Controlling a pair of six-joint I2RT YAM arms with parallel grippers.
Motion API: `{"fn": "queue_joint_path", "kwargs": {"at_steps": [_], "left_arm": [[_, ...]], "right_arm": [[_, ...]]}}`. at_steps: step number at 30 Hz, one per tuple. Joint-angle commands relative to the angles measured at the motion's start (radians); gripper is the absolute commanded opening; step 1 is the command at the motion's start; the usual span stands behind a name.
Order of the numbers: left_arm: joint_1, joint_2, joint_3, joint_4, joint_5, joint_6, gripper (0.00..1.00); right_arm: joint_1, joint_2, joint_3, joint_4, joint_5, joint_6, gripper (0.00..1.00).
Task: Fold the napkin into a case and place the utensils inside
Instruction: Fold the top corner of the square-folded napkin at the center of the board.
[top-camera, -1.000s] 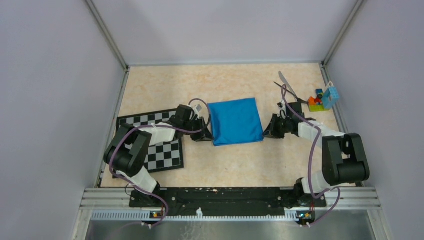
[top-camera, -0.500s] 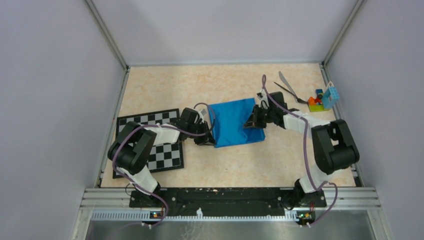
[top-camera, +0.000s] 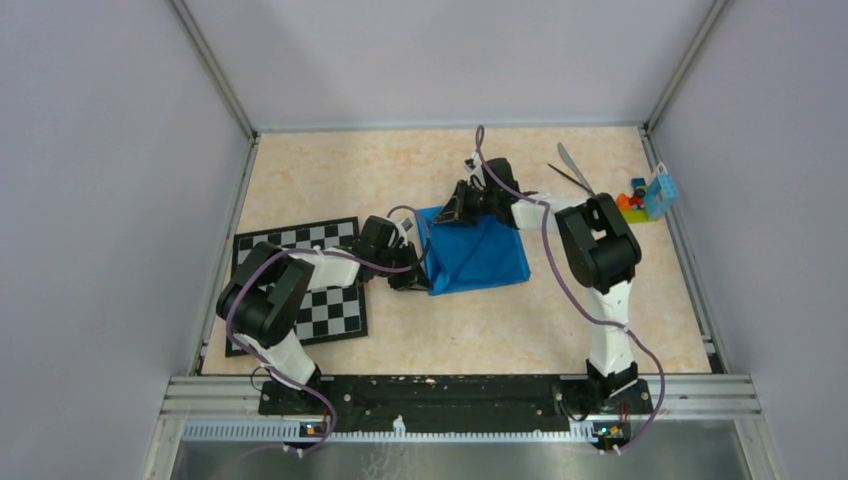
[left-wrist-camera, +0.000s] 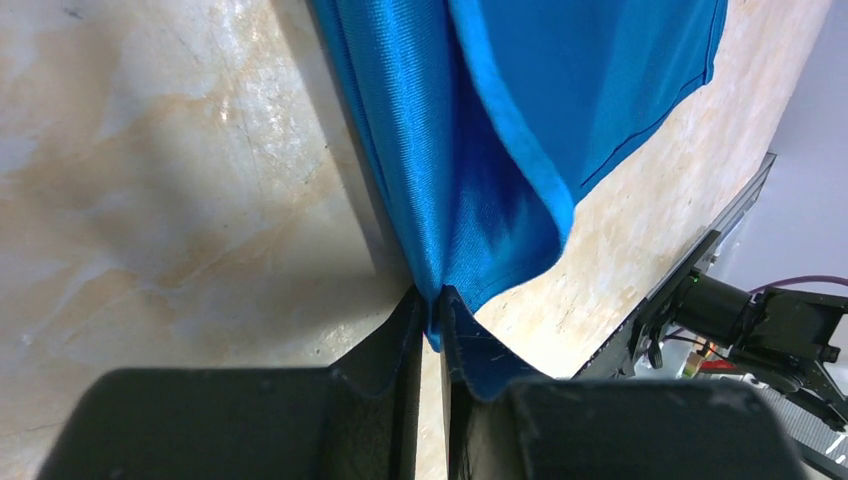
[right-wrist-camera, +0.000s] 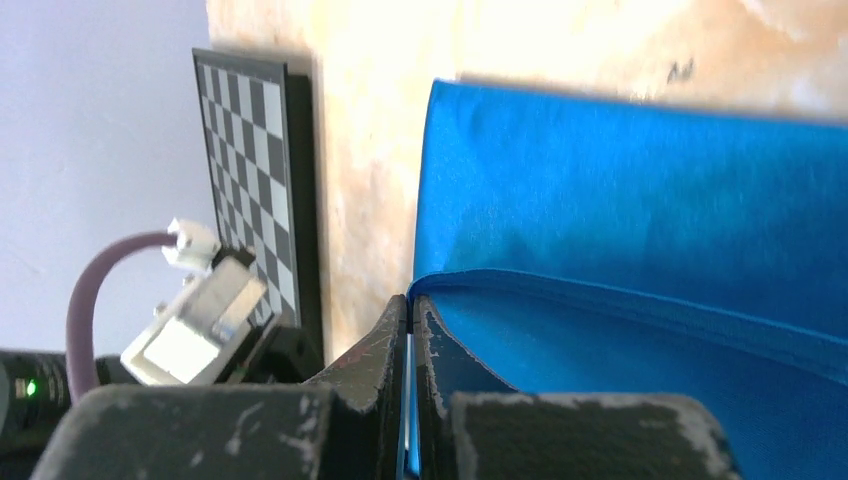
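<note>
The shiny blue napkin (top-camera: 485, 258) lies mid-table, partly folded over itself. My left gripper (top-camera: 418, 272) is at its near-left corner; in the left wrist view the gripper (left-wrist-camera: 430, 308) is shut on a pinch of napkin (left-wrist-camera: 470, 150). My right gripper (top-camera: 448, 214) is over the napkin's far-left corner, holding a lifted corner; in the right wrist view that gripper (right-wrist-camera: 411, 305) is shut on the hemmed napkin (right-wrist-camera: 620, 200) edge. The utensils lie at the far right: a silver-grey one (top-camera: 571, 164) and a thin black one (top-camera: 566, 176), apart from both grippers.
A black-and-white chessboard (top-camera: 335, 315) lies left of the napkin under my left arm and shows in the right wrist view as the chessboard (right-wrist-camera: 250, 150). Colourful toy blocks (top-camera: 640, 198) sit by the right wall, just past the utensils. Walls close in three sides.
My right gripper has carried the napkin's right side across to the far left, laying cloth over cloth. The left gripper has narrowed onto the near-left corner and stayed put.
</note>
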Motion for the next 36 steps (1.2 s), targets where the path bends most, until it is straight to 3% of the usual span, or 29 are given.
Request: {"fn": "queue_joint_path", "kwargs": {"at_steps": [1, 36], "left_arm": [[-0.003, 0.029, -0.021, 0.032, -0.012, 0.007, 0.16], [-0.005, 0.036, -0.059, 0.038, -0.026, 0.010, 0.12]], "right_arm": [[0.014, 0.065, 0.102, 0.072, -0.012, 0.062, 0.00], [0.013, 0.273, 0.337, 0.020, -0.029, 0.056, 0.00]]}}
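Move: The right hand holds the loose flap corner; the napkin's far-left corner, where it is being taken, lies about 6 cm ahead, 4 cm left and some 6 cm below. From this hand the near-left corner, pinched by the left fingers, is about 13 cm back and 1 cm left, and the flat near-right corner about 11 cm back and 21 cm right. From the left hand, the far-left corner is roughly 18 cm ahead and 3 cm left, 1 cm lower. Forward and to its left, slowing as it goes, the right hand draws the pinched flap corner about 6 cm towards the napkin's far-left corner while sinking some 2.5 cm, wrist barely turning and fingers shut. The left hand stays put near the table, keeping its pinch on the near-left corner as the flap is drawn out from there. ##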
